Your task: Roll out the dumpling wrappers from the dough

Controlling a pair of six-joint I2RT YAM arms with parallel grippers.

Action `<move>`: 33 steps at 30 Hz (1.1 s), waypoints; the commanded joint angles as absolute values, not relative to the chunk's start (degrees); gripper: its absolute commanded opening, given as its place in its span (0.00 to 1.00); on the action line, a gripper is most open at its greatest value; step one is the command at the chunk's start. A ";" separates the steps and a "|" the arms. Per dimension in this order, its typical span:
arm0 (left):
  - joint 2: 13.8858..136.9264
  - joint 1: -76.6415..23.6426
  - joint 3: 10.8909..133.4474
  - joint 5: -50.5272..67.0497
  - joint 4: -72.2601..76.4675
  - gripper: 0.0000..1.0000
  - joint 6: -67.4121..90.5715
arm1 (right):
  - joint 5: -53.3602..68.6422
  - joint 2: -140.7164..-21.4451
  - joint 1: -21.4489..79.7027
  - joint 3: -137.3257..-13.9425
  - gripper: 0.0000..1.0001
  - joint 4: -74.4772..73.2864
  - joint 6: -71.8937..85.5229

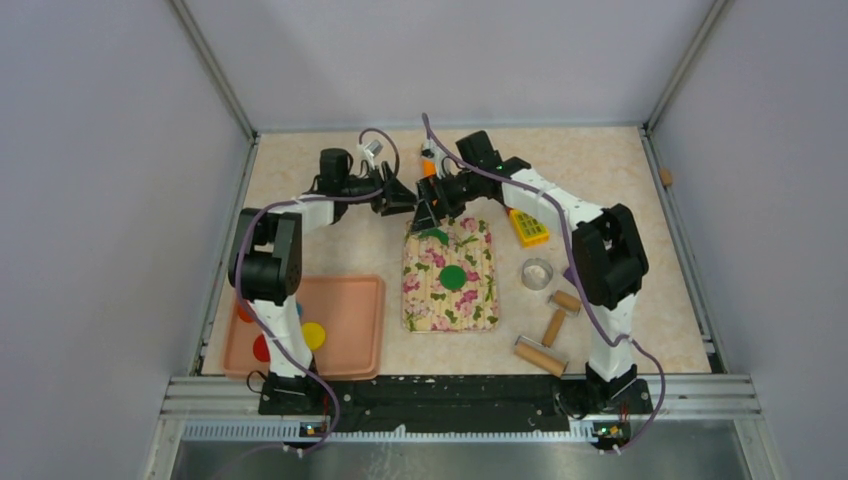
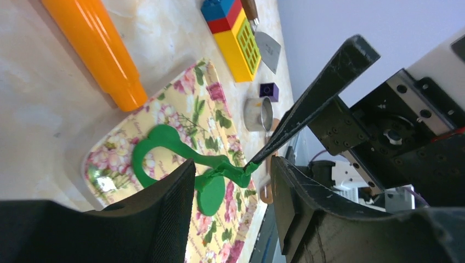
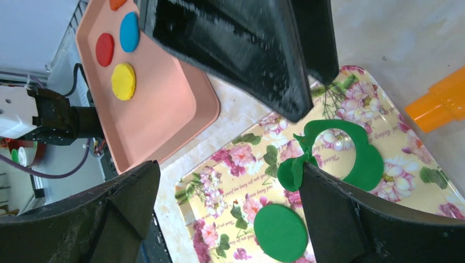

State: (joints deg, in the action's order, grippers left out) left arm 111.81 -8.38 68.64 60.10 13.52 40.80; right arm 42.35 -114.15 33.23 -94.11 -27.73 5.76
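Observation:
The dough (image 1: 433, 236) is a dark green ragged ring (image 2: 160, 135) at the far end of the floral mat (image 1: 470, 310). One end of it is pulled up and touches a fingertip (image 3: 329, 189) of my right gripper (image 3: 229, 167), whose jaws stand wide apart. My left gripper (image 2: 233, 164) hovers over the same spot, open, with the lifted strip in its gap. A neat round green wrapper (image 1: 453, 277) (image 3: 279, 230) lies at mid-mat. Red (image 3: 105, 49), blue (image 3: 129, 31) and yellow (image 3: 123, 81) wrappers lie on the pink tray (image 1: 345, 330).
An orange roller (image 2: 93, 49) lies just beyond the mat. To the mat's right are a yellow toy block (image 1: 527, 227), a small metal cup (image 1: 537, 273) and wooden rolling pins (image 1: 540, 355). Walls enclose the table on three sides.

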 commanded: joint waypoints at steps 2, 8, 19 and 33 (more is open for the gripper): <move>112.76 -10.90 70.38 66.53 15.30 0.56 41.05 | 44.58 -112.48 32.87 -94.28 0.97 -23.41 8.69; 113.08 -13.09 70.56 65.94 14.86 0.56 40.39 | 43.54 -113.19 32.52 -95.11 0.97 -22.66 10.90; 115.16 -13.54 73.16 49.63 -2.19 0.55 29.18 | 43.05 -110.29 32.43 -94.32 0.96 -24.09 8.65; 113.85 -13.53 71.60 45.24 -4.69 0.55 27.97 | 30.92 -107.00 32.43 -92.92 0.96 -28.79 0.64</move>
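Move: The green dough scrap lies near the board's far left corner, about 6 cm back, 5 cm right and 12 cm below the left hand. A strand of it hangs from one of the right hand's open fingers, and its bulk is roughly 2 cm back, 2 cm right and 10 cm below that hand. The cut green disc is some 8 cm nearer the base than the scrap and 4 cm to its right. The orange stick's middle is about 5 cm ahead and 4 cm right of the left hand, 11 cm below. The left hand, fingers staying half open, first slides level some 4 cm to the right and 3 cm back towards the scrap, then turns back a little left and forward and sinks about 7 cm over it while its rightward-pointing fingers tip some 15 degrees further down. Meanwhile the wide-open right hand eases forward about 2 cm and slightly right, rising 1 cm at the last, and its dough-smeared fingertip comes free of the scrap. ##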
